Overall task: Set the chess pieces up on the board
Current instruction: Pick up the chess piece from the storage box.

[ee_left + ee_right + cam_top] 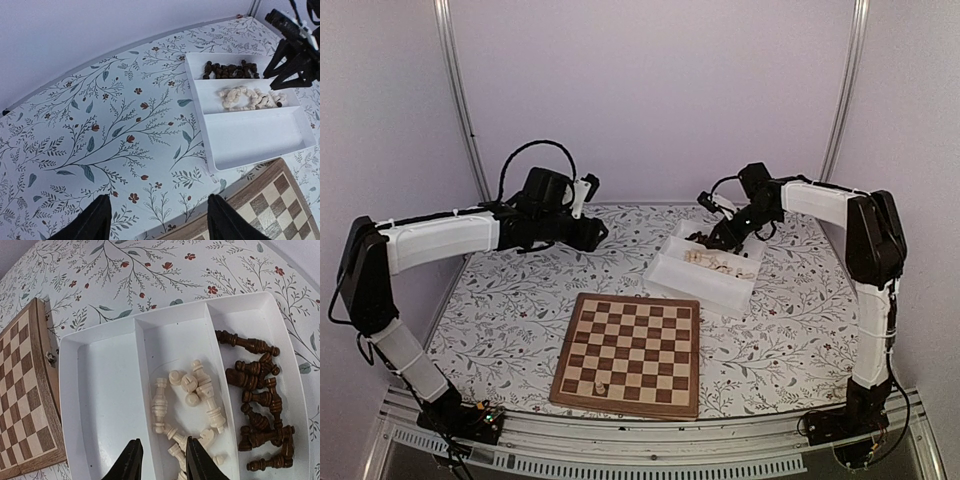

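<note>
The board (630, 350) lies near the table's front, with one small chess piece (593, 384) standing on its near left squares. Pale chess pieces (192, 390) lie in a heap in the white tray's middle compartment, and dark ones (257, 390) in the end compartment. My right gripper (162, 460) hangs low over the tray, jaws apart, straddling the divider by the pale heap. One pale piece (177, 452) lies against its right finger, not clamped. My left gripper (160, 220) is open and empty above the cloth, between the board's corner (270, 200) and the back wall.
The white tray (672, 272) stands behind the board on the right, and its near compartment (255, 135) holds nothing. A floral cloth (100, 130) covers the table. Walls close in at the back and sides. The right gripper (295, 55) shows over the tray's far end.
</note>
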Tool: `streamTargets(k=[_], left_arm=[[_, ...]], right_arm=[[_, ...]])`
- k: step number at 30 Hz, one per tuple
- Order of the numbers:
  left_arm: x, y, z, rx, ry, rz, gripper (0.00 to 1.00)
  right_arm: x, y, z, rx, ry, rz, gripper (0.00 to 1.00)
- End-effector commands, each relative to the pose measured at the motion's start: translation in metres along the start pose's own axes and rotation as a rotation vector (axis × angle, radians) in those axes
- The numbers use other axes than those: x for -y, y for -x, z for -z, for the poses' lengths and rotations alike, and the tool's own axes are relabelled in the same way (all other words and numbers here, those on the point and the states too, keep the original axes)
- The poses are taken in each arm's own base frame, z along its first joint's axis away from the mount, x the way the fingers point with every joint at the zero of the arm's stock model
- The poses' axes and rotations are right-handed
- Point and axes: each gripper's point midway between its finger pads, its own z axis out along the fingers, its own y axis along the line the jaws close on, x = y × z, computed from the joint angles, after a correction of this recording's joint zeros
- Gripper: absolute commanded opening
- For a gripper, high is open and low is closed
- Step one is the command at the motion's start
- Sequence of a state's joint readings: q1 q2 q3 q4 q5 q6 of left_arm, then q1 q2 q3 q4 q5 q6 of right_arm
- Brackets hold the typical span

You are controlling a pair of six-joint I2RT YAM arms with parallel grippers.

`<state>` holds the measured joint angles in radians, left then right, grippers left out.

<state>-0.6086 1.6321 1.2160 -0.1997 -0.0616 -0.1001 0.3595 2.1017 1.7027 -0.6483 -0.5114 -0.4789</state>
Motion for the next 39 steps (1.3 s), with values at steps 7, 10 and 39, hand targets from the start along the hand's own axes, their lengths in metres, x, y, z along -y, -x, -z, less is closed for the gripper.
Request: streamTargets(k=[7, 10, 39], left_arm=[[0.019, 0.034, 0.018, 0.111, -0.099, -0.009, 0.68], [0.019, 0.035, 0.020, 0.113, -0.104, -0.012, 0.68], [0.030, 0.034, 0.022, 0.112, -0.166, -0.023, 0.69]], right_arm=[[0.002, 0.011, -0.058, -0.063, 0.031, 0.024, 0.32], [0.005, 0.010, -0.068, -0.073, 0.037, 0.027, 0.32], [0.011, 0.039, -0.051, -0.011, -0.025, 0.062, 0.29]])
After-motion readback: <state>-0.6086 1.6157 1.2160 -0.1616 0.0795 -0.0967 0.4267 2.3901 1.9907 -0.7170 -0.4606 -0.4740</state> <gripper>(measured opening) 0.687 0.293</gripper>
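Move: The white chess pieces at the left end of the box's middle compartment lie about 5 cm left, 3 cm forward and 8 cm below the right hand. The dark pieces lie some 7 cm farther forward of those, and the empty compartment's middle about 8 cm nearer the base. From the left hand, the same white pieces are roughly 25 cm right, 7 cm forward and 16 cm down. The right hand sinks about 6 cm while easing left and forward to the white pieces, fingers staying part-open. ##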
